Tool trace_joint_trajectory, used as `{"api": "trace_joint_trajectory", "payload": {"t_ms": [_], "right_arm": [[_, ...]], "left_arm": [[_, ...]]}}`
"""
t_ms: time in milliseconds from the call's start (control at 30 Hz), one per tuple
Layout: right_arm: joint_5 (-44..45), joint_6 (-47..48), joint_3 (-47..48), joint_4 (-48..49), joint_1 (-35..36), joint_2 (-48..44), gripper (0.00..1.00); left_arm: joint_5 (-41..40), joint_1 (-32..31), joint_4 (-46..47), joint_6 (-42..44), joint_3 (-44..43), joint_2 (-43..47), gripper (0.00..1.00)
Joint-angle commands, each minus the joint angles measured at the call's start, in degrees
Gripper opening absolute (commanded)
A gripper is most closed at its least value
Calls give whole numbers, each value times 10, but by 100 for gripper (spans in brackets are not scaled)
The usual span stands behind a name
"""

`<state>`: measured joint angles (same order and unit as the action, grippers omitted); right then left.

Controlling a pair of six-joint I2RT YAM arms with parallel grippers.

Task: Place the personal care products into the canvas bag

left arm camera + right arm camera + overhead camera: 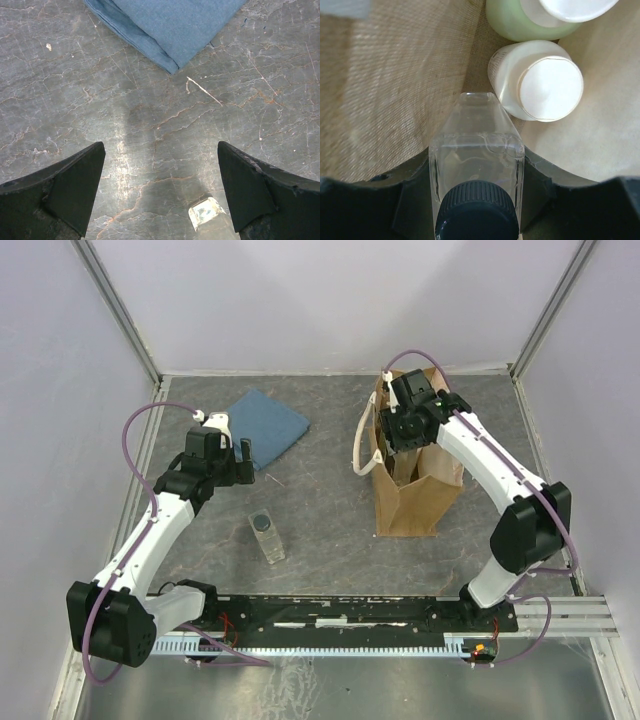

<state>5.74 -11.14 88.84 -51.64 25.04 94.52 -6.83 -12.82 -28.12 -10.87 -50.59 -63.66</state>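
Note:
My right gripper (476, 167) is shut on a clear rectangular bottle with a dark cap (475, 145), held inside the canvas bag (395, 75). Just beyond it in the bag are a cream cylindrical bottle (540, 82) and a pale green bottle (525, 22). From above, the right gripper (405, 445) sits in the mouth of the tan bag (410, 505). A second clear dark-capped bottle (267, 537) stands on the table. My left gripper (240, 455) hovers open above the table, beyond that bottle. A corner of the bottle (205, 212) shows near the right finger of the left gripper (160, 187).
A folded blue cloth (265, 425) lies at the back left, just beyond the left gripper, and its corner (165, 30) shows in the left wrist view. The bag's cream handles (365, 445) hang on its left side. Grey walls enclose the marbled table (320, 490).

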Motion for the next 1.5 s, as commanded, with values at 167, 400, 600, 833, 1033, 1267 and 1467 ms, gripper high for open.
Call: {"api": "trace_joint_trajectory", "payload": {"t_ms": [167,400,600,833,1033,1267,1467], "right_arm": [[-33,-3,-4,89,-24,23,0],[-41,-6,-20,98,-26,45,3],[-36,-5,-23,95,-27,41,45],[-3,10,14,51,-27,-1,74],[12,24,60,-7,-26,-71,78],[17,14,69,-39,-9,-153,84],[26,-1,72,-45,99,-181,86]], "left_arm": [[13,3,24,-1,-6,2,100],[12,3,24,-1,-6,2,100],[11,3,24,-1,-7,2,100],[12,4,24,-1,-7,2,100],[9,4,23,-1,-7,-1,100],[8,4,23,-2,-7,-3,100],[12,4,24,-4,-8,-10,100]]}}
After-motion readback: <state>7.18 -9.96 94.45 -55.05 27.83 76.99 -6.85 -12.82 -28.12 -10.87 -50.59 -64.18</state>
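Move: The clear square bottle, already gripped by the right hand and inside the canvas bag, goes to the bag floor about 17 cm below that hand and 1 cm ahead. The white bottle stands some 5 cm ahead, 4 cm to the right and 12 cm below; the green pump bottle is about 11 cm ahead, 3 cm right and 11 cm down. From the left hand, that floor spot lies roughly 33 cm right, 5 cm ahead and 15 cm below. The clear square bottle is lowered about 5 cm, almost straight down, in the right hand's steady grip, onto the bag floor beside the white bottle. There the fingers open and let go of it, and the empty hand climbs fast, nearly 20 cm, up out of the bag, drawing back some 5 cm as the fingertips tilt up and forward. ##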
